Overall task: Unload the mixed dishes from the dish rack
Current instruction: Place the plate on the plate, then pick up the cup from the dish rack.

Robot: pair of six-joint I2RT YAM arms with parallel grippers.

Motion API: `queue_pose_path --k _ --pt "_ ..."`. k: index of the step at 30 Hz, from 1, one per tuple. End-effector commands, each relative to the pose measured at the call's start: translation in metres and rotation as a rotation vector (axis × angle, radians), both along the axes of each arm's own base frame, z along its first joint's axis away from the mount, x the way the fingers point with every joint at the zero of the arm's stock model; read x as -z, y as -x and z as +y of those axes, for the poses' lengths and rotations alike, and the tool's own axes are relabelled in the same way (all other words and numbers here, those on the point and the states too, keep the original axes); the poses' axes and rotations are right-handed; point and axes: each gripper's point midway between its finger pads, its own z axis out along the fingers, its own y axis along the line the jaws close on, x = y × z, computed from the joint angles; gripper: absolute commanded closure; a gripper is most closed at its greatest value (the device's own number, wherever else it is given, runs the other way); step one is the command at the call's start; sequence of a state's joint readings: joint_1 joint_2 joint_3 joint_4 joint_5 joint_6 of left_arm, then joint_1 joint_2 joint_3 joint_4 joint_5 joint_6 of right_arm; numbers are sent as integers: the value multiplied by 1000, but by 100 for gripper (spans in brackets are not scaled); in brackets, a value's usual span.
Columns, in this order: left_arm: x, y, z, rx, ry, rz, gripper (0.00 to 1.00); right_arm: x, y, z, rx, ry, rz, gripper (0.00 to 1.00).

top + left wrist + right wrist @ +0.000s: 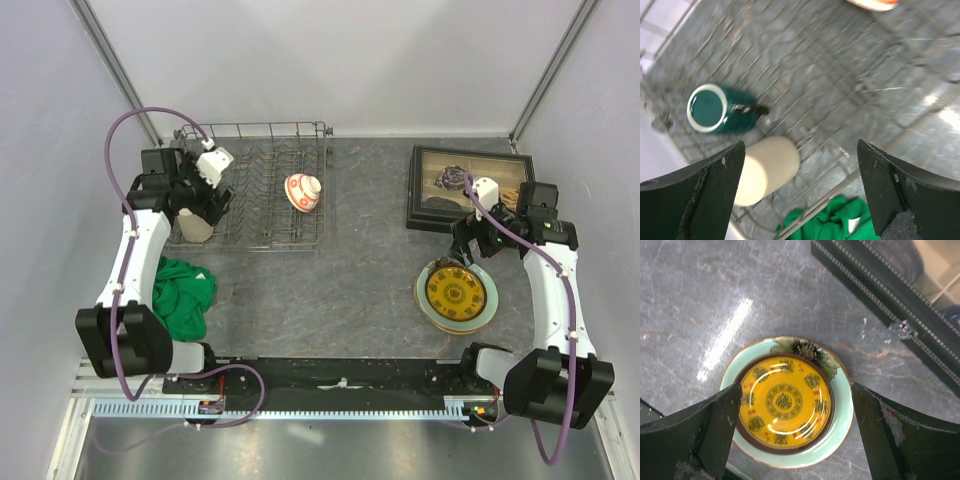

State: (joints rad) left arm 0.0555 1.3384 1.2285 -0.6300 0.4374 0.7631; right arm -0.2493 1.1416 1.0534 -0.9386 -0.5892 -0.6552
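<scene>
The grey wire dish rack [262, 170] stands at the back left. A red-and-white bowl [303, 192] rests on its right side, seen at the top edge in the left wrist view as well [872, 4]. A beige cup [765, 170] and a dark green mug [715, 107] stand upside down at the rack's left end. My left gripper [801, 147] hovers open above them, holding nothing. On the right, a yellow-gold patterned dish [785, 402] sits stacked on a pale green plate [842, 415] on the table. My right gripper [796, 390] is open just above it, empty.
A green cloth [182, 295] lies crumpled in front of the rack's left end. A dark-framed box [468, 185] with trinkets stands at the back right, just behind the right gripper. Grey walls close in on both sides.
</scene>
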Motion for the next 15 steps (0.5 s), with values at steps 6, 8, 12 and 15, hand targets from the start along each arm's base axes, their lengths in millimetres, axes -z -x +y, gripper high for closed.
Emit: queue_pose_path --k 6,8,12,15 --pt "8 -39 71 -317 -2 27 1 4 -18 3 86 29 -55 2" --pt "14 -44 82 -349 2 42 1 7 -16 5 79 26 -52 2" --pt "20 -50 98 -382 -2 55 1 15 -15 9 62 22 -37 2" --pt "27 -53 104 -386 -7 73 1 20 -13 10 58 22 -27 2"
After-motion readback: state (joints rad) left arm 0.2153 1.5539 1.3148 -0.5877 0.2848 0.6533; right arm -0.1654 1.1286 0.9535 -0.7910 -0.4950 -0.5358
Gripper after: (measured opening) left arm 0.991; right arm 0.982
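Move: The cream cup at the rack's near left corner is some 11 cm to the left of the left gripper, level with it fore and aft and about 11 cm below. The green mug stands about 14 cm beyond the cup, in line with it; the red-and-white bowl is roughly 8 cm ahead and 24 cm to the right of the gripper. From the right hand the cup is about 80 cm to the left and 11 cm ahead, 7 cm lower. Swing the empty left gripper about 9 cm left towards the cream cup and the green mug, sinking 4 to 5 cm and reaching a little forward. Turn it some 20 degrees counter-clockwise on the way, fingers kept wide open and easing off above the rack's left end. Let the open right hand sink about 2 cm, still clear of the stacked plates. ##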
